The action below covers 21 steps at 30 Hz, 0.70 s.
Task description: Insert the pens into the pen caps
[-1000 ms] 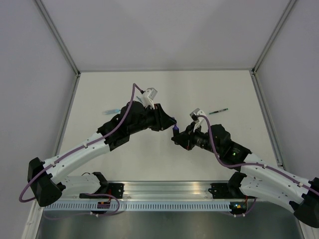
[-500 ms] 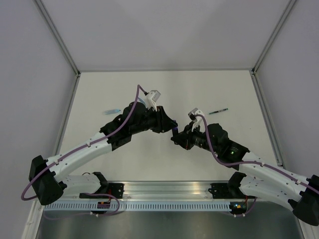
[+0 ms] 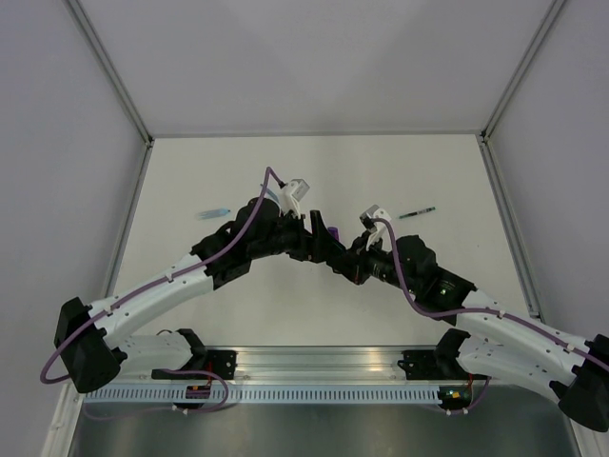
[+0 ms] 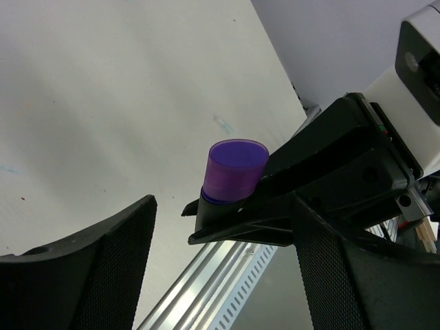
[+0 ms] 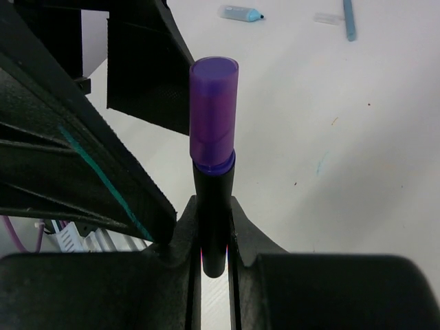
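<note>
My right gripper (image 5: 214, 206) is shut on the black barrel of the stubby black-and-purple marker (image 5: 213, 220), which stands upright between its fingers. The purple cap (image 5: 213, 113) sits on the marker's top end. In the left wrist view, the same purple cap (image 4: 236, 172) pokes up from the right gripper's black fingers (image 4: 309, 185). My left gripper (image 4: 220, 227) stands open around it without touching it. From above, the two grippers meet mid-table, left gripper (image 3: 322, 238) against right gripper (image 3: 343, 255). A light blue marker (image 3: 213, 212) lies far left. A thin green pen (image 3: 417, 213) lies at right.
Beyond the marker, the right wrist view shows the light blue marker (image 5: 240, 13), a slim blue piece (image 5: 348, 17) and a small pale cap (image 5: 328, 18) on the white table. The metal rail (image 3: 324, 367) runs along the near edge. Walls enclose the table's sides.
My left gripper has opened and let go of the purple cap, which now sits on the marker in the right gripper. The left arm has stayed close to the right gripper.
</note>
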Tool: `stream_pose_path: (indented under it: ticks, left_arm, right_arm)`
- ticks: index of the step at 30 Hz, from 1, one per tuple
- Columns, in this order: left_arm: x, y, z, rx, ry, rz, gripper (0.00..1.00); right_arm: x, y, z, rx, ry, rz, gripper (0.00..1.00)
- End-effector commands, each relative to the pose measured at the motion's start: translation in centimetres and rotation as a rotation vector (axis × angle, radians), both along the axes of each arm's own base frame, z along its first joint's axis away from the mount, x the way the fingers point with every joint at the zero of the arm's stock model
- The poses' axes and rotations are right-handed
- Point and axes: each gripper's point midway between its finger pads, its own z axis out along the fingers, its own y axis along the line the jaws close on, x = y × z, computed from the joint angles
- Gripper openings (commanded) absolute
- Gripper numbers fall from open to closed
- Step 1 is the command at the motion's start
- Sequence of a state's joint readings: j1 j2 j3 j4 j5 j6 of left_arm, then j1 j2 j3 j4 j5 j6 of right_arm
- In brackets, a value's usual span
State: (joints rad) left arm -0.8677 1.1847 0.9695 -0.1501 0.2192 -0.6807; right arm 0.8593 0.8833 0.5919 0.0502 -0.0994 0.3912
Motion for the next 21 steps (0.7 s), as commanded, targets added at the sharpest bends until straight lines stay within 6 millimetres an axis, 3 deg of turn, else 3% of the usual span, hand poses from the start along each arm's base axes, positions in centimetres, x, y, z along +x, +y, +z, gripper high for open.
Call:
stream_pose_path:
  ticks: [1, 8, 15, 21]
  left_arm:
    - [-1.4, 0.2, 0.9, -0.018, -0.016, -0.058, 0.83]
    - [-1.9, 1.0, 3.9, -0.065, -0.125, -0.080, 0.86]
    - [-4.2, 2.1, 9.0, -0.184, -0.327, -0.177, 0.85]
    - [-5.2, 2.0, 11.6, -0.225, -0.402, -0.242, 0.80]
  right_arm:
    - [0.8, 0.3, 4.0, 0.082, -0.098, -0.013, 0.00]
    - [-0.9, 0.3, 4.6, 0.096, -0.116, 0.068, 0.00]
    - [-5.2, 0.9, 6.6, 0.174, -0.144, 0.286, 0.00]
    - [-8.1, 1.5, 7.8, 0.248, -0.137, 0.443, 0.00]
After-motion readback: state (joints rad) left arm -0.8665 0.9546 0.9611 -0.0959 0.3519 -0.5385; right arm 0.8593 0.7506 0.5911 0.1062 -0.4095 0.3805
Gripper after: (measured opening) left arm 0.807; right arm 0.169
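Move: The purple cap already sits on the black pen upright in my right hand. Its middle is about 3 cm to the right of my open left fingers and 1 cm ahead, level with them, and some 5 cm above my right hand point and 1 cm ahead and left. On the table about 24 cm below my left hand, the blue pen lies some 30 cm ahead and 15 cm left, and the green pen roughly 25 cm ahead and 30 cm right. I draw my left hand, its fingers already open and staying wide, clear of the purple cap: up about 9 cm, back 4 cm and a little left, speeding up as the fingers tilt upward. Meanwhile my right hand keeps its pinch on the black pen and carries it back and up, some 6 cm each way, turning about 20 degrees, mostly counter-clockwise. ##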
